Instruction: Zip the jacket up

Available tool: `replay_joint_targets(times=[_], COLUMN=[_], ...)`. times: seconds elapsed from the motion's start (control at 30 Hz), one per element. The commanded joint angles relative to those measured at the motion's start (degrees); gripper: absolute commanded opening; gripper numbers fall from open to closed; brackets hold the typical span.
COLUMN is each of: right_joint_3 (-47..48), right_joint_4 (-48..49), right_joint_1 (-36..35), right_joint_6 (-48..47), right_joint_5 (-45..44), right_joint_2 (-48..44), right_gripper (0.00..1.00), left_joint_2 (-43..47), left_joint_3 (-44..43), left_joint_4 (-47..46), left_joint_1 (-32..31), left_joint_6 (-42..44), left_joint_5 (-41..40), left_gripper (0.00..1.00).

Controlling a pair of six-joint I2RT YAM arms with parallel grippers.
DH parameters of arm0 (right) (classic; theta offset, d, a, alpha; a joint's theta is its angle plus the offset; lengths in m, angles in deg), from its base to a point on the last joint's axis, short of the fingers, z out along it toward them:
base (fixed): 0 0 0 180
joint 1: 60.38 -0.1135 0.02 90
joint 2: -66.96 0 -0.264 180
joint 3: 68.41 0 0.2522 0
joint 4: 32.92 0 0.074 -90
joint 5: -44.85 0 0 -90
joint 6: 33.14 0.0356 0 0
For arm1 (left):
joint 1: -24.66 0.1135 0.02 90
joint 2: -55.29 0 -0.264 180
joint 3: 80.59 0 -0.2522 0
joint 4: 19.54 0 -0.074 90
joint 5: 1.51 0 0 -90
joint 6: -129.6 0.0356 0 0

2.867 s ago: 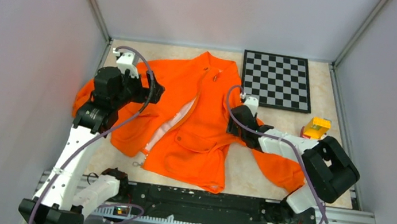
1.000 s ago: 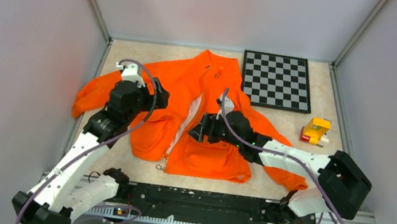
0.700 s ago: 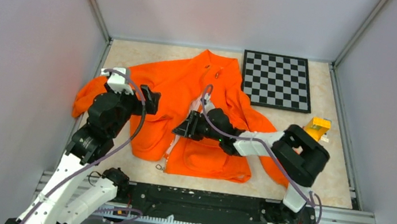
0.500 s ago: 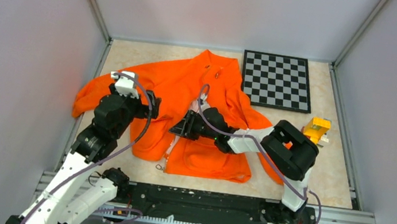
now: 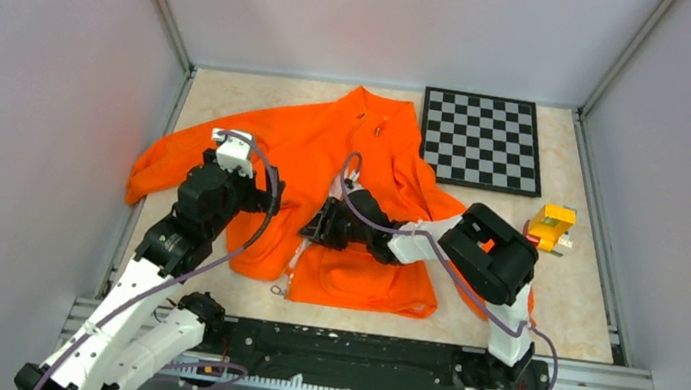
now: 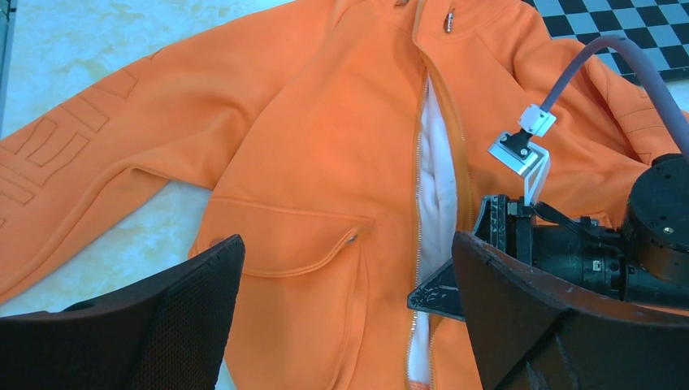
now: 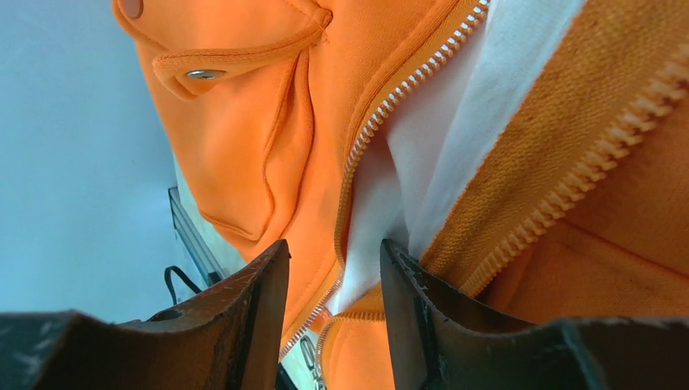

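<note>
The orange jacket (image 5: 318,141) lies flat with its front unzipped, white lining showing along the gap (image 6: 439,195). My right gripper (image 5: 314,225) rests low on that gap, jaws partly apart. In the right wrist view the gripper (image 7: 333,301) shows the left zipper teeth (image 7: 382,114), the lining and the bottom hem in the space between its fingers, nothing pinched. A zipper pull ring (image 5: 278,292) lies on the table at the hem. My left gripper (image 5: 267,193) hovers wide open over the left panel and its flap pocket (image 6: 284,236), with its midpoint (image 6: 349,317) above bare fabric.
A chessboard (image 5: 482,140) lies at the back right, touching the jacket's shoulder. A yellow and red toy block (image 5: 549,225) sits near the right wall. The right arm's folded elbow (image 5: 491,249) rises over the right sleeve. A black rail (image 5: 352,347) runs along the near edge.
My right gripper slid left onto the zipper gap and narrowed its jaws, with its elbow folding inward. The left arm shifted slightly over the left panel, still open.
</note>
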Motion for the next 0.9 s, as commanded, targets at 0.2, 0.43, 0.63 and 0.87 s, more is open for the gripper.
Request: replay_joint_targets(times=[0.2,0.43,0.63,0.87], right_joint_3=[4.2,4.8,5.1,6.0], right_joint_4=[3.0,3.0,2.8,3.9], right_joint_1=[1.7,1.8,1.7,1.6], right_joint_6=[-1.2,-4.8,-6.1,-8.6], right_joint_5=[0.7,-0.5,0.1,2.0], right_joint_2=[2.9,1.8,1.4,1.3], right_gripper=[0.32,0.16,0.10,0.15], left_joint_2=[0.7,-0.3,-1.0,-1.6], left_joint_3=[0.3,0.2,0.2,0.3], left_joint_4=[-3.1,-3.0,-2.7,-3.0], left_joint_1=[0.1,0.2,0.3,0.3], left_joint_6=[1.3,1.7,1.7,2.1], left_joint_5=[1.3,2.1,1.9,2.4], left_gripper=[0.99,0.99,0.99,0.99])
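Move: The right hand hangs low over the jacket's open front, the left zipper edge about 1 cm ahead, 1 cm to its left and 1 cm below it. The right zipper edge is some 2 cm ahead and 2 cm to the right. The pull ring at the zip's lower end lies roughly 12 cm back and 4 cm left, the left pocket flap 4 cm ahead and 9 cm left. From the left hand, that left edge is about 9 cm right, 1 cm back and 20 cm down. Forward by about 1.5 cm, sinking only a trace, the right hand slides its half-open fingers along the open zip with the left zipper edge between their tips. On the way and after stopping, it closes them in steps until nearly shut, pinching that toothed edge, and rolls some 5 degrees in place. ##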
